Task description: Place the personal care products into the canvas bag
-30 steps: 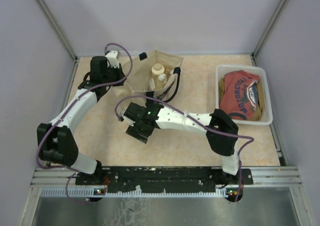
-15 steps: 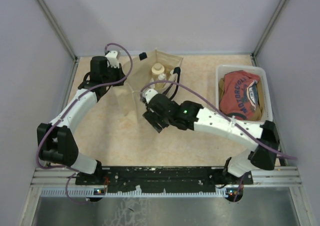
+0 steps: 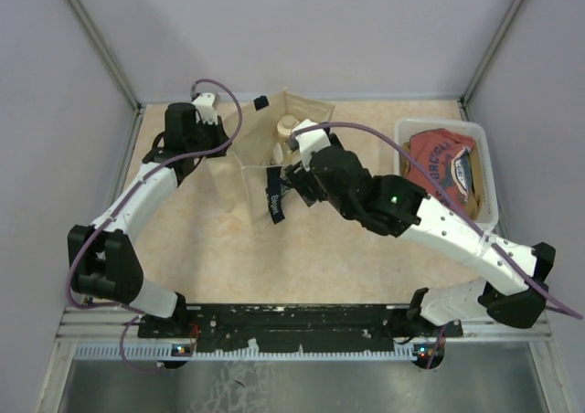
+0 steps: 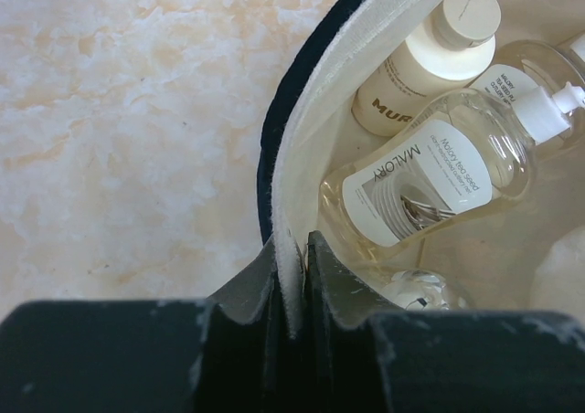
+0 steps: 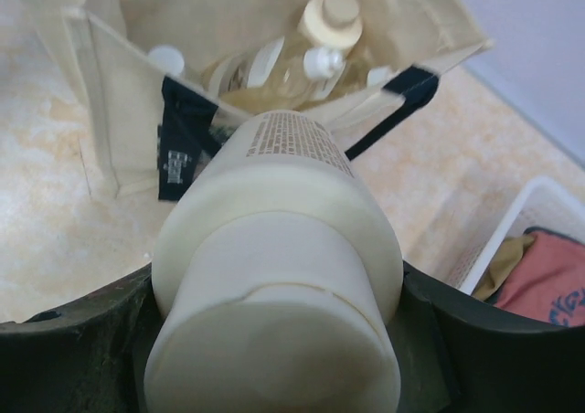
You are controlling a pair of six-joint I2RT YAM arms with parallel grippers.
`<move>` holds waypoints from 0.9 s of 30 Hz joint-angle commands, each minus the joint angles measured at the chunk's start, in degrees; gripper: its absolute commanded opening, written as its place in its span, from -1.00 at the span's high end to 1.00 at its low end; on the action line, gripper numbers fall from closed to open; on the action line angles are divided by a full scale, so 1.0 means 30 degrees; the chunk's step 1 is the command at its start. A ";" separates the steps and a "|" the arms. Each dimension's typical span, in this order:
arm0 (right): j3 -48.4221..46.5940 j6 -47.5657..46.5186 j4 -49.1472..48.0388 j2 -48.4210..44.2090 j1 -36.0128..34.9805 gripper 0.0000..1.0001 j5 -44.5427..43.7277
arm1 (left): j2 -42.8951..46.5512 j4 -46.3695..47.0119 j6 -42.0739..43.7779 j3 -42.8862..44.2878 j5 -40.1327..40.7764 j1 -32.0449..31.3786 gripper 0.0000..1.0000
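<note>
The canvas bag (image 3: 249, 177) stands open at the back middle of the table, with its navy handles hanging down. My left gripper (image 4: 292, 248) is shut on the bag's left rim (image 4: 306, 121) and pinches the cloth edge between its fingers. Inside lie an amber-liquid bottle (image 4: 430, 175), a cream bottle (image 4: 420, 66) and other clear containers. My right gripper (image 3: 294, 177) hovers at the bag's near right edge. In the right wrist view it (image 5: 279, 340) is shut on a squat cream jar (image 5: 283, 248), which points at the bag's mouth (image 5: 274, 57).
A white plastic tub (image 3: 489, 171) with a red shirt stands at the right, close to my right forearm. The bag's dark tag (image 3: 275, 203) hangs on its front. Grey walls close in the table at the back and on both sides.
My right arm has swung from in front of the bag to the right and back, carrying the cream jar up to the bag's mouth. The left arm has not moved.
</note>
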State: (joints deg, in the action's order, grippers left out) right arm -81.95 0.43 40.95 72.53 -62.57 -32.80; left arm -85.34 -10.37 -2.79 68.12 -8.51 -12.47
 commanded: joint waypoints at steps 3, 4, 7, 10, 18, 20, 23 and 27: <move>-0.4065 -0.2685 -0.4982 0.0445 0.1809 0.97 0.1483 | 0.0238 0.0406 0.0261 -0.0224 -0.0501 0.0145 1.00; -0.4481 -0.2738 -0.5114 0.0851 0.2185 0.97 0.2207 | 0.0234 0.0382 0.0256 -0.0193 -0.0502 0.0143 1.00; -0.5809 -0.2857 -0.5580 0.2008 0.3363 0.98 0.4250 | 0.0262 0.0359 0.0254 -0.0191 -0.0543 0.0143 1.00; -0.6772 -0.2615 -0.5886 0.3222 0.4835 0.97 0.6397 | 0.0332 0.0380 0.0233 -0.0195 -0.0856 0.0143 1.00; -0.7381 -0.1815 -0.5772 0.6412 0.6381 0.98 0.8696 | 0.0899 0.0580 0.0050 -0.0404 -0.1263 0.0143 1.00; -0.7471 -0.1622 -0.5541 0.7003 0.6455 0.97 0.9041 | 0.1029 0.0530 0.0035 -0.0384 -0.1333 0.0143 1.00; -0.7394 -0.1470 -0.5492 0.7818 0.6467 0.97 0.9561 | 0.1260 0.0555 -0.0001 -0.0521 -0.1511 0.0143 1.00; -0.7792 -0.1241 -0.4835 0.8794 0.6470 0.97 1.0021 | 0.1355 0.0673 -0.0009 -0.0641 -0.1548 0.0143 1.00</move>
State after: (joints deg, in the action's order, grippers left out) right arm -99.53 -4.38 32.80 99.55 -43.22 -5.48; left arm -83.29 -10.17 -2.79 66.78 -12.25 -12.38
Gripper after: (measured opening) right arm 0.684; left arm 0.178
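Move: The canvas bag, mouth open, has its middle about 17 cm ahead of the right hand, 6 cm left and 20 cm lower; that hand already holds the white bottle. The bag's dark strap hangs some 4 cm ahead of it and 6 cm left, 15 cm down. Inside, the cream bottle stands about 23 cm ahead and 3 cm left, the pump bottles 20 cm ahead and 4 cm left, all about 24 cm below. From the left hand the bag's middle lies about 14 cm right, 4 cm ahead and 10 cm below. The white bottle, still gripped near its cap, is carried by the right hand in an arc over the bag's near rim: forward about 13 cm and left some 7 cm, first rising 8 cm, then sinking 13 cm towards the bottles inside as the wrist tips downward. The left hand keeps its pinch on the bag's rim, easing about a centimetre back and right. ##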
